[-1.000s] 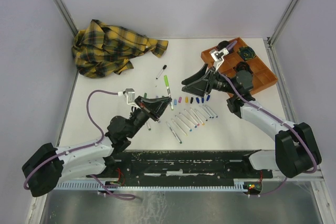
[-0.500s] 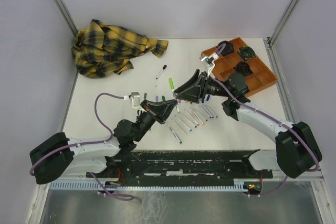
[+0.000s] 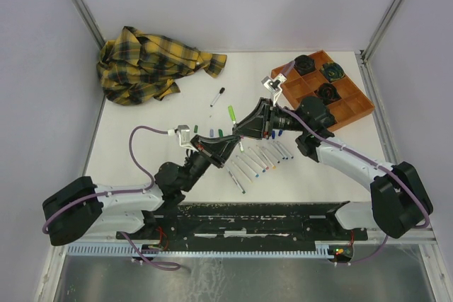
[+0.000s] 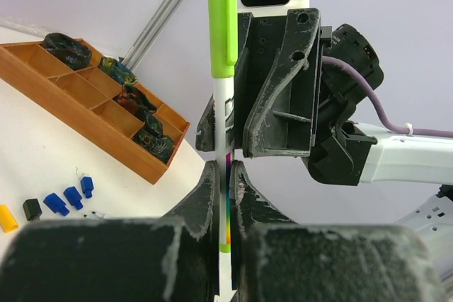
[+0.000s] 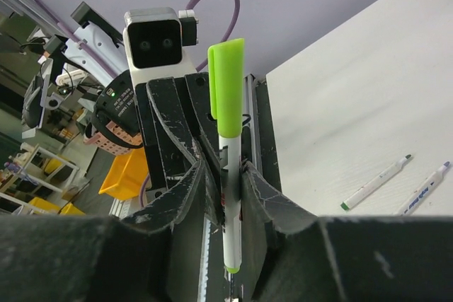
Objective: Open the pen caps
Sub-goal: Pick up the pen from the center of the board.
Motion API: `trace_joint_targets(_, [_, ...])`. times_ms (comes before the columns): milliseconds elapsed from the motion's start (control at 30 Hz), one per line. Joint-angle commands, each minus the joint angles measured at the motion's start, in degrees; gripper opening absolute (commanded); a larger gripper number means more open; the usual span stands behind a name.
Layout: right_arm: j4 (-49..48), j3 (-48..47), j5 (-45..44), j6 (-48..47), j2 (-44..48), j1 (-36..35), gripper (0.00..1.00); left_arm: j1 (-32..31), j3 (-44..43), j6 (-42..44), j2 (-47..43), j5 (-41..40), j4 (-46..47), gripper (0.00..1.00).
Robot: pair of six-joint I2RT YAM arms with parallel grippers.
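A white pen with a lime-green cap (image 3: 231,113) stands upright above the table's middle, between both arms. My left gripper (image 4: 225,175) is shut on its barrel, and the green cap (image 4: 221,26) sticks up above the jaws. My right gripper (image 5: 226,175) has come in from the other side. Its fingers are closing around the same barrel just below the green cap (image 5: 226,86). Loose pen caps (image 3: 258,134) in blue, pink, purple and black lie in a row on the table. Blue caps (image 4: 67,198) show at the lower left of the left wrist view.
Several uncapped white pens (image 3: 255,160) lie side by side below the caps. A black-capped pen (image 3: 217,97) lies farther back. An orange tray (image 3: 347,100) with dark round objects sits at the back right. A yellow plaid shirt (image 3: 152,61) is bunched at the back left.
My right gripper has moved a little left to the pen and closed in on its barrel. My left arm has shifted the pen slightly right and forward.
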State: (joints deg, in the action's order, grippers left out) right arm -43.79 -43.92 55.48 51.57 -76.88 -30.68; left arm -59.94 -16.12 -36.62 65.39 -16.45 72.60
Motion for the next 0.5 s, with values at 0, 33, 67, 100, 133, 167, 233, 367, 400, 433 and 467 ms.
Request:
trace_joint_targets(0, [0.73, -3.05, 0.87, -2.25, -0.16, -0.60, 0.31, -0.44, -2.05, 0.94, 0.63, -0.88, 3.61, 0.03])
trace_joint_targets(33, [0.88, -3.09, 0.93, -2.53, -0.19, -0.68, 0.29, -0.44, -2.07, 0.94, 0.62, -0.79, 3.65, 0.03])
trace_joint_targets(67, [1.15, -3.29, 1.08, -2.75, -0.20, -0.68, 0.25, -0.53, -2.07, 0.94, 0.63, -0.64, 3.65, 0.03])
trace_joint_targets(100, [1.45, -3.42, 1.29, -3.03, -0.12, -0.70, 0.20, -0.50, -2.08, 0.94, 0.56, -0.46, 3.50, 0.03])
trace_joint_targets(133, [1.88, -3.61, 1.42, -3.41, -0.06, -0.62, 0.14, -0.46, -2.08, 0.98, 0.51, -0.31, 3.21, 0.03])
trace_joint_targets(167, [2.32, -3.82, 1.52, -3.79, 0.04, -0.69, 0.07, -0.44, -2.03, 1.25, 0.30, -0.03, 2.81, 0.03])
trace_joint_targets(233, [2.85, -4.06, 1.64, -4.21, 0.20, -0.67, 0.00, -0.49, -1.78, 2.19, -0.30, 1.25, 1.86, 0.06])
trace_joint_targets(367, [3.12, -4.19, 1.97, -4.71, 0.58, -0.60, 0.00, -0.49, -0.18, 3.61, -2.65, 3.31, 0.65, 0.45])
trace_joint_targets(400, [3.28, -4.31, 2.10, -4.84, 0.61, -0.51, 0.00, -0.49, 0.21, 3.92, -3.65, 3.57, -0.02, 0.51])
trace_joint_targets(433, [3.42, -4.41, 2.15, -5.00, 0.63, -0.52, 0.00, -0.47, 0.47, 4.31, -4.90, 3.69, -1.38, 0.57])
trace_joint_targets(467, [3.50, -4.42, 2.24, -5.08, 0.67, -0.51, 0.00, -0.38, 0.44, 4.58, -6.33, 3.58, -3.33, 0.61])
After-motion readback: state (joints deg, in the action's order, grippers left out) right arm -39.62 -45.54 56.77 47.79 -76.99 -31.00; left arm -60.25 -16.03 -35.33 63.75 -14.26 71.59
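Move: The green-capped pen stands nearly upright, still pinched low by the left hand, its middle about 3 cm above and 1 cm ahead of those fingers. It is already between the right hand's half-open fingers, about 2 cm above and 1 cm ahead. From the right hand, the row of uncapped pens lies some 3 cm ahead, 9 cm right and 28 cm below; the blue caps lie roughly 13 cm ahead and 14 cm right on the table. Right fingers shut on the barrel below the green cap, then the left opens wide, easing about 1 cm back. ##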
